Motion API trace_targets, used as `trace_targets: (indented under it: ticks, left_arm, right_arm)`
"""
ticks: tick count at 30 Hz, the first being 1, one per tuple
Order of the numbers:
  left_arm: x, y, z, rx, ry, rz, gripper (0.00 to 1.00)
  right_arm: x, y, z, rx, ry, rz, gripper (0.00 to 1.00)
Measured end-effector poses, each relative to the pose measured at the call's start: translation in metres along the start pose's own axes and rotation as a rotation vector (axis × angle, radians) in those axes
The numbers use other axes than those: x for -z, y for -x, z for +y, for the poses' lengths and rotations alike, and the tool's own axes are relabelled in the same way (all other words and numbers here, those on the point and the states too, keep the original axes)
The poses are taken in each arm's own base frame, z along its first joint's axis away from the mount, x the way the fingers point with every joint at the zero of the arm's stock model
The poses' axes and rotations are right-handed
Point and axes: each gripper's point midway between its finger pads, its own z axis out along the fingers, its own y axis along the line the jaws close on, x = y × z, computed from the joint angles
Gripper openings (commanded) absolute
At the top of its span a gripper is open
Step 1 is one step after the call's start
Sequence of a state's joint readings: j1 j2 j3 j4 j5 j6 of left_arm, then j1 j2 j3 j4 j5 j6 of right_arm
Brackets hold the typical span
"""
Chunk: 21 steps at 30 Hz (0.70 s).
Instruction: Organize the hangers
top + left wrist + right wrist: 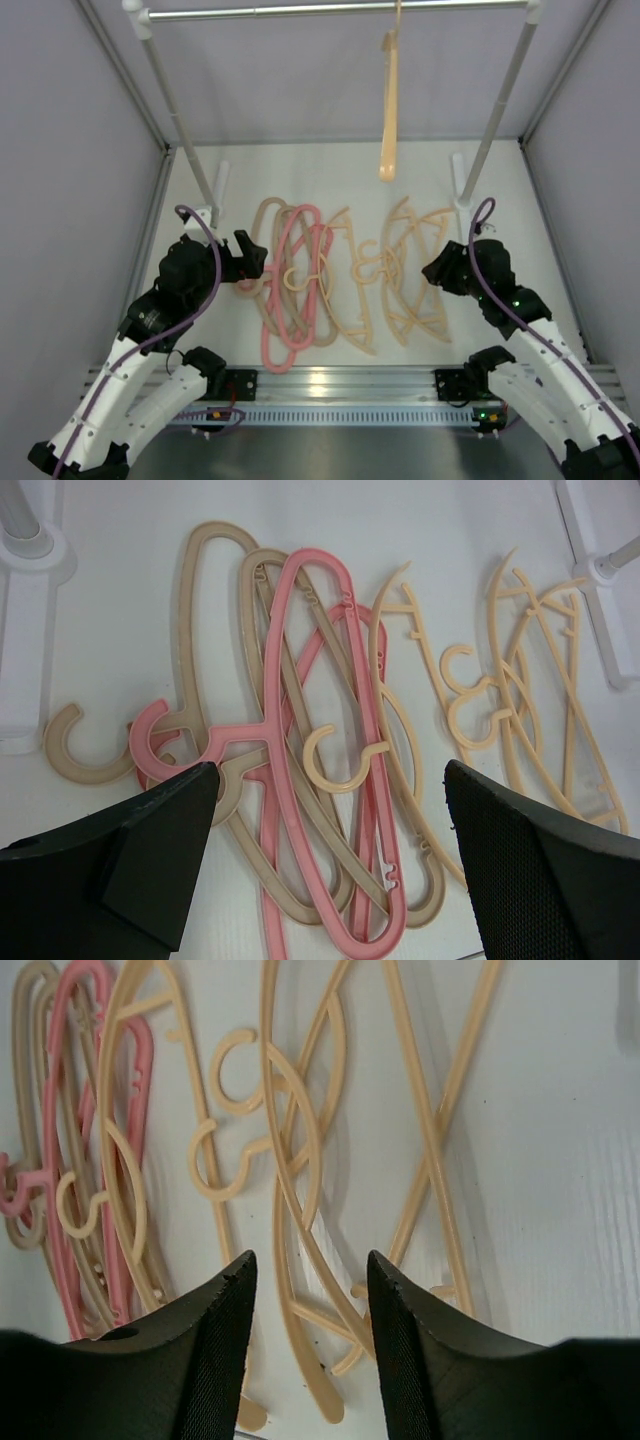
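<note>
Several hangers lie tangled on the white table. Two pink hangers (290,300) overlap beige ones (268,225) on the left, and peach ones (412,275) lie on the right. One peach hanger (388,110) hangs by its hook from the rail. My left gripper (250,258) hovers wide open at the pile's left edge; in the left wrist view it (330,770) is above the pink hanger (300,680) and the beige hooks. My right gripper (432,272) is open at the pile's right edge. In the right wrist view it (310,1256) straddles the thin bars of a peach hanger (300,1170) without touching them.
A grey metal rail (330,10) spans the back on two slanted white posts (175,110) (505,90). Their white feet (25,630) (600,570) stand on the table either side of the pile. Grey walls enclose the left, right and back.
</note>
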<state>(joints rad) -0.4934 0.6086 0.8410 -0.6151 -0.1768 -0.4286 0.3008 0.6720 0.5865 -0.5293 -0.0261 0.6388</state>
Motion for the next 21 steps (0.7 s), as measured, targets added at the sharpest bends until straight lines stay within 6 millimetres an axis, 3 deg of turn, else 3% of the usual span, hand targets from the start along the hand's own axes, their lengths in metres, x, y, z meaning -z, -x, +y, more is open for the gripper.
trace_targets:
  ticks: [10,21]
  left_arm:
    - [0.000,0.000,0.000,0.001,0.000,0.000,0.98]
    - [0.000,0.000,0.000,0.001,-0.001,0.000,0.98]
  right_arm:
    - [-0.018,-0.074,0.002,0.200,-0.083,0.152,0.46]
    - [-0.044,-0.102,-0.019,0.299,-0.199,0.197,0.48]
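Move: The near crossing of the tan hangers on the right lies nearly under the right hand: about 13 cm down, 3 cm back and 3 cm to the left. Also at table height, those hangers' hooks sit some 9 cm ahead and 13 cm left, and the next tan hanger lies about 5 cm ahead and 19 cm left. From the left hand, that same crossing is roughly 35 cm to the right, 4 cm back and 23 cm down. No touch on the hangers is visible: the right hand, empty and about half open, heads down to the near crossing of the right-hand tan hangers. It sinks some 10 cm, at first also drawing back and left by 3 to 4 cm each, then going almost straight down. Its left side dips about 20 degrees and the fingers tip further down, the gap unchanged. ##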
